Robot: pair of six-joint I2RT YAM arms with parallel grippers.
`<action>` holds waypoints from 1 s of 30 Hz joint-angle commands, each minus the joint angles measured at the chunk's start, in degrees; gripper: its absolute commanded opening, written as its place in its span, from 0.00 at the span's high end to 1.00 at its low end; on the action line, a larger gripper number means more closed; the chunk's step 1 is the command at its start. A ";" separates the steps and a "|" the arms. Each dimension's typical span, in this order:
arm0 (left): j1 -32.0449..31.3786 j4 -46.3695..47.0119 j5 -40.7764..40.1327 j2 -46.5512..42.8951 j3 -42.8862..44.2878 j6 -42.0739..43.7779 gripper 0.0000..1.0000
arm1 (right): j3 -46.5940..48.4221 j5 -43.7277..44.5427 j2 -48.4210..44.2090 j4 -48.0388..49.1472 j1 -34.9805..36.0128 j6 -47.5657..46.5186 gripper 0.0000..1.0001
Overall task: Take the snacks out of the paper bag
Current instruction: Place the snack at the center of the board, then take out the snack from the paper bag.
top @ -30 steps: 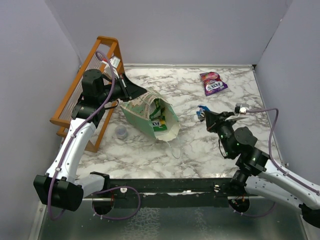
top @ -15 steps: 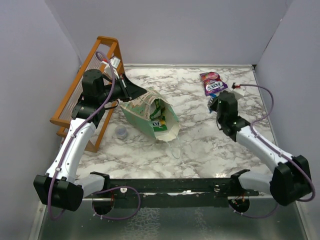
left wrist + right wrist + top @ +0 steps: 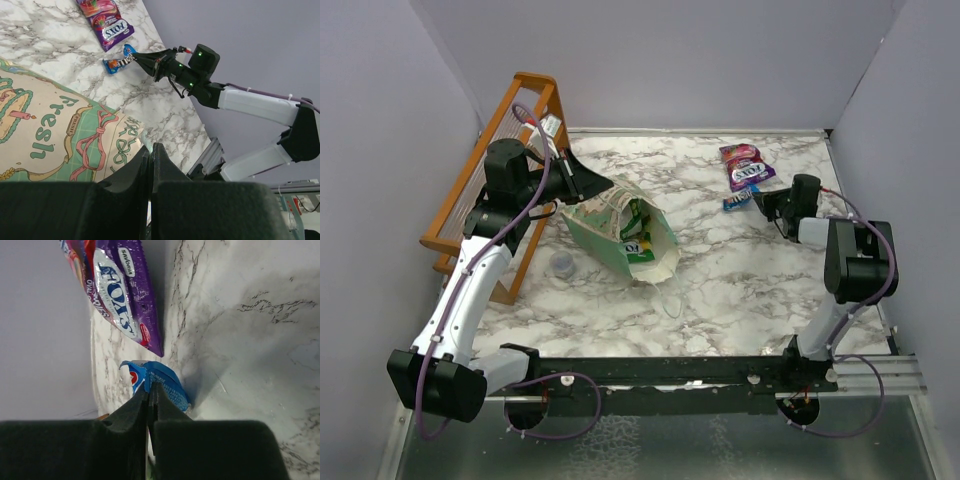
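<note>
The mint-green paper bag [image 3: 612, 240] lies tilted on the marble table, its mouth open toward the front right. Green and yellow-green snack packets [image 3: 638, 232] show inside it. My left gripper [image 3: 586, 186] is shut on the bag's back rim; the printed side of the bag [image 3: 50, 135] fills the left part of the left wrist view, with the gripper [image 3: 150, 148] pinching its edge. A purple packet [image 3: 746, 166] lies at the back right. My right gripper [image 3: 758, 200] is shut on a blue packet [image 3: 737, 201], low on the table just in front of the purple one. In the right wrist view the gripper [image 3: 151, 388] pinches the blue packet [image 3: 165, 382] below the purple packet [image 3: 125, 295].
An orange wooden rack [image 3: 470, 195] stands along the left wall behind my left arm. A small clear round cup [image 3: 563, 263] sits between the rack and the bag. A white string handle [image 3: 670, 300] trails from the bag's mouth. Grey walls close in the back and sides.
My right arm has swung from the middle right to the back right with the blue packet and lowered it beside the purple packet. My left arm and the bag have not moved.
</note>
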 commanded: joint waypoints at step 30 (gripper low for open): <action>0.41 -1.55 -0.72 -3.50 -1.64 2.24 1.00 | -30.00 -17.04 -37.26 1.49 8.90 -32.26 0.31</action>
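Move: The right hand already holds the blue snack by one end, just above the board; the spot for it is about 2 cm ahead, 2 cm to the left and 5 cm below. Beyond lies the purple snack bag, some 12 cm straight ahead and 5 cm down. The green paper bag leans about 37 cm to the left, 9 cm back and 4 cm higher. From the left hand the spot is roughly 19 cm ahead, 37 cm right and 33 cm below. Down some 3 cm and slightly forward, the right hand lowers the blue snack to the board just short of the purple snack bag. The fingers open wide and let go while the hand edges right; it then draws back about 13 cm, rising and swinging left late, the wrist turning some 20 degrees counter-clockwise. ##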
